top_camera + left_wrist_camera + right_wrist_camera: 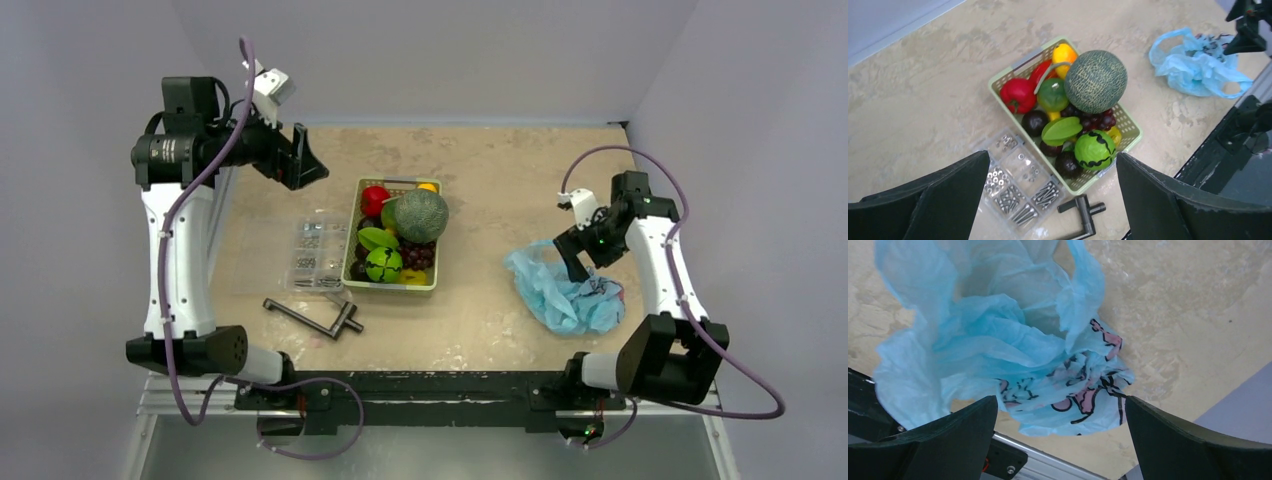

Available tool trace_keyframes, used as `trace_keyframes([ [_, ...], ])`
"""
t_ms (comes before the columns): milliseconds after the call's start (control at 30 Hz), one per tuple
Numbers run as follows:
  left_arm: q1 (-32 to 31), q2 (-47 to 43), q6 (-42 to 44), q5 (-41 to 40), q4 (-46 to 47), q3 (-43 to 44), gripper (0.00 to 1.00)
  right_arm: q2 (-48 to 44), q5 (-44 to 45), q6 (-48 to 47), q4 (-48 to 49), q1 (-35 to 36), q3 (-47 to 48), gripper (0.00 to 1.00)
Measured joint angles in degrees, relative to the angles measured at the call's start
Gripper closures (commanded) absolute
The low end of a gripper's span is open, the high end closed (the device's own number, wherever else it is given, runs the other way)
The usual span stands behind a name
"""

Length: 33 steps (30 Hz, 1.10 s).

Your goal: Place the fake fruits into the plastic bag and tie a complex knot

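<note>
The fake fruits are piled in a green mesh basket (356,218) mid-table: a netted melon (420,215), a red bell pepper (375,200) and a green striped ball (384,264). The left wrist view shows the melon (1095,81), the bell pepper (1018,95) and dark grapes (1100,121). My left gripper (303,160) hangs open high above the table's back left, holding nothing. The plastic bag (565,295) lies crumpled at the right, its handle loops loose; no knot is in view. My right gripper (575,255) hovers open just over the bag (1013,350), apart from it.
A clear compartment box of screws (315,255) lies left of the basket. A black angled handle tool (315,318) lies in front of that box. The metal rail (1048,465) of the table's near edge runs in front of the bag. Walls close the back and sides.
</note>
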Motion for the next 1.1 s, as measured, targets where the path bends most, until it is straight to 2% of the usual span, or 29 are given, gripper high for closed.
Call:
trace_keyframes([
  [67,0.0,2.8,0.0,3.3,0.4,2.9,0.0,1.1,0.3,-1.7,-0.3,-3.0,0.0,0.01],
  [167,-0.1,4.1,-1.0,8.3,1.8,1.5,0.0,3.9,1.3,-4.1,-0.5,-6.1,-0.4,0.01],
  [333,-0.7,0.5,-4.4,12.1,6.8,-9.5,0.0,7.5,1.8,-6.4,1.3,-6.3,-6.2,0.02],
  [400,-0.7,-2.6,-6.4,12.4,10.2,-14.8,0.0,9.8,1.8,-6.7,2.6,-6.3,-9.1,0.11],
  [433,-0.7,-3.9,-7.0,12.3,11.5,-16.5,0.0,11.1,1.9,-6.8,3.6,-6.3,-10.3,0.2],
  [533,-0.7,-8.4,-7.5,12.3,14.5,-19.7,0.0,14.0,1.7,-7.5,5.8,-6.3,-12.5,0.83],
  [567,-0.7,-9.4,-7.3,12.6,15.1,-19.7,0.0,14.4,1.3,-7.6,6.1,-6.3,-12.6,1.0],
  [700,-1.5,-11.8,-4.3,14.3,15.3,-19.2,0.0,13.0,-3.8,-7.7,6.7,-6.3,-10.9,1.0],
  [800,-4.9,-12.4,-2.1,14.6,15.6,-19.6,0.0,8.1,-9.9,-7.5,6.6,-6.3,-6.4,1.0],
  [900,-11.8,-13.0,1.3,13.1,16.2,-21.0,0.0,1.7,-16.9,-7.3,6.7,-6.0,1.2,1.0],
  [1100,-29.2,-13.2,10.0,5.1,19.1,-21.9,0.0,-3.8,-25.1,-6.9,5.8,-4.2,10.4,1.0],
])
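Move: Below and a little behind the open right hand lies the crumpled blue bag, its middle about 4 cm back, level sideways and 11 cm down; the fruit basket is roughly 38 cm to this hand's left and 8 cm farther out. From the open left hand the bag lies some 55 cm right, 10 cm back and 34 cm down, the basket about 16 cm right, 2 cm farther out and 33 cm below. Dipping about 11 cm and drawing back some 5 cm, the right hand shuts its fingers on the bag's printed part, then swings up some 20 cm, forward and slightly left, pinching the bag as the wrist tips upward. The open left hand goes right and back over the basket, towards the bag, turning about 35 degrees clockwise. ##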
